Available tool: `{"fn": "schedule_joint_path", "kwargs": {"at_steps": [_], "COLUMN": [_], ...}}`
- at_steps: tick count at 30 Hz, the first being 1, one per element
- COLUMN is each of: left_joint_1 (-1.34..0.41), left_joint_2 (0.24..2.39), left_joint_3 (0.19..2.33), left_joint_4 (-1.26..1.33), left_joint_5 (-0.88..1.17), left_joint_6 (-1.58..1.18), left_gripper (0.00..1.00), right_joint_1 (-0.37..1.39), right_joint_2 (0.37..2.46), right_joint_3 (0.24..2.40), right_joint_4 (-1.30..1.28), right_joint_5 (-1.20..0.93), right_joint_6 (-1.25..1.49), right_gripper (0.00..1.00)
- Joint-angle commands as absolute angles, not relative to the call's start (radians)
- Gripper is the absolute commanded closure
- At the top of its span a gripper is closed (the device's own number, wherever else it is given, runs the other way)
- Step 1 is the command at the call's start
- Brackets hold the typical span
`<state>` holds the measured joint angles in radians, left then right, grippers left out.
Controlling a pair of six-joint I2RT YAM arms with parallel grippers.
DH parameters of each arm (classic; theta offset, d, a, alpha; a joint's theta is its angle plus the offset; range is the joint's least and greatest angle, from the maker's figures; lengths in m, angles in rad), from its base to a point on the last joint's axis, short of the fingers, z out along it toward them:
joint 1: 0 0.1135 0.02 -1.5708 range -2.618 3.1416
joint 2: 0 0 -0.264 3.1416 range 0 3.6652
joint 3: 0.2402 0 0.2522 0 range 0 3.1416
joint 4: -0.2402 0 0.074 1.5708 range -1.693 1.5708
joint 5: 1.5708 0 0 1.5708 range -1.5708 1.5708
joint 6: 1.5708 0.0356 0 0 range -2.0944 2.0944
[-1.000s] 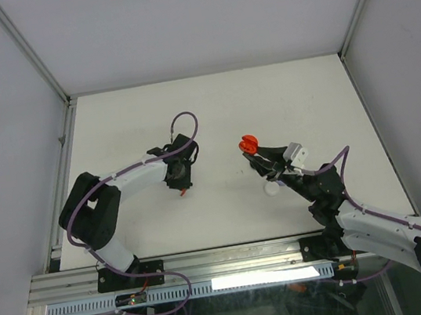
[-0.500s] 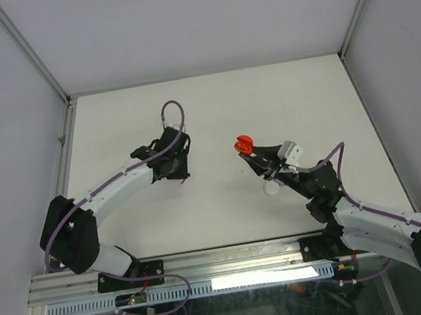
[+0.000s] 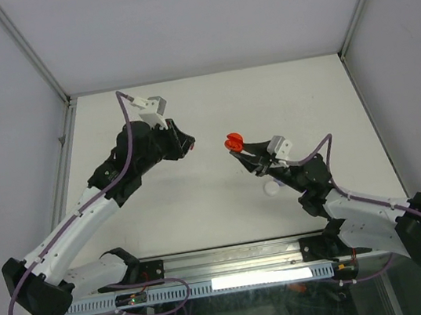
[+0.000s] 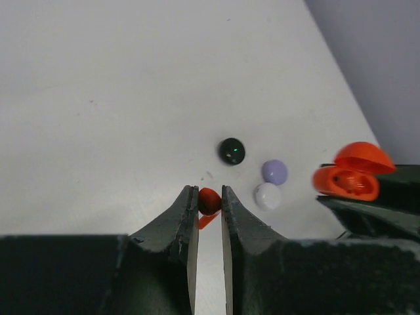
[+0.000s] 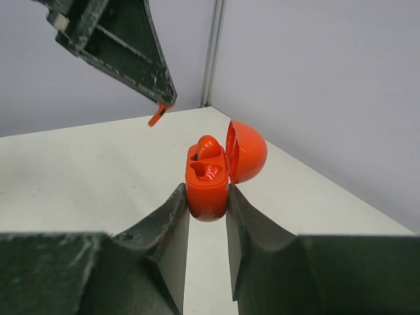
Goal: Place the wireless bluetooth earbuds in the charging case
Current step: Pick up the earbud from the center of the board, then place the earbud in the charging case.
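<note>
My left gripper (image 4: 209, 193) is shut on a red earbud (image 4: 209, 201), whose stem hangs below the pads. It is held in the air above the table (image 3: 210, 102), just left of the orange-red charging case (image 3: 233, 142). My right gripper (image 5: 207, 190) is shut on that case (image 5: 209, 180), gripping its base from both sides. The lid (image 5: 247, 151) stands open, and one red earbud (image 5: 209, 147) sits in the far socket. In the right wrist view the left gripper's fingers (image 5: 141, 62) hang at upper left, with the earbud stem (image 5: 156, 117) at their tip.
On the table beneath the arms lie three small round cases: black (image 4: 231, 151), lilac (image 4: 274, 172) and white (image 4: 268, 195). The white one (image 3: 271, 188) also shows in the top view beside the right arm. Grey walls and metal posts (image 5: 213, 52) bound the table.
The left arm has risen and stretched up and to the right, carrying the red earbud off the table towards the case. The right gripper has shifted the open case slightly left.
</note>
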<state>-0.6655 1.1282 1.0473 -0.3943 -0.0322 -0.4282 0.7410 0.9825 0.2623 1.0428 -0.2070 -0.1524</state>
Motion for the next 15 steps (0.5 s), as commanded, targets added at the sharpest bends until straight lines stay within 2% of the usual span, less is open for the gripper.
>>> {"fn": "schedule_joint_path", "kwargs": {"at_steps": [1, 10, 15], "left_joint_1": [-0.656, -0.667, -0.721], "left_joint_2": [1.056, 1.013, 1.033], "left_joint_3": [1.024, 0.945, 0.934], "left_joint_4": [-0.197, 0.049, 0.127], "left_joint_5": [0.101, 0.271, 0.281], "left_joint_6": [-0.459, -0.594, -0.582], "left_gripper": [0.88, 0.89, 0.89], "right_joint_1": [0.749, 0.785, 0.798], "right_joint_2": [1.032, 1.108, 1.137], "right_joint_3": [0.318, 0.355, 0.373], "right_joint_4": [1.174, 1.231, 1.245], "right_joint_5": [-0.230, -0.233, -0.231], "right_joint_6": [-0.128, -0.117, -0.111], "right_gripper": [1.00, 1.00, 1.00]}}
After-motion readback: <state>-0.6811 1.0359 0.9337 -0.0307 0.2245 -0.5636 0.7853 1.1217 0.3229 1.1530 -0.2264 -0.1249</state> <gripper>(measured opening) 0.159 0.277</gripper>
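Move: Straight across to the left hand's right, about 11 cm off and some 3 cm back at near its own height, is the open red charging case in the right hand's fingers. The white case lies on the board about 24 cm right of the left hand, 5 cm back and 22 cm below, with the purple case 3 cm farther right and 1 cm farther out. From the right hand, the red earbud in the left fingers is about 11 cm left, 3 cm forward. Rising about 6 cm, quickly at first and then more slowly, the left hand keeps its pinch on the red earbud and carries it some 5 cm right and 3 cm back towards the open case, swinging clockwise and rolling its left side down about 20 degrees so the fingers level out. The right hand, still gripping the red case, drifts about 3 cm left to meet it. ##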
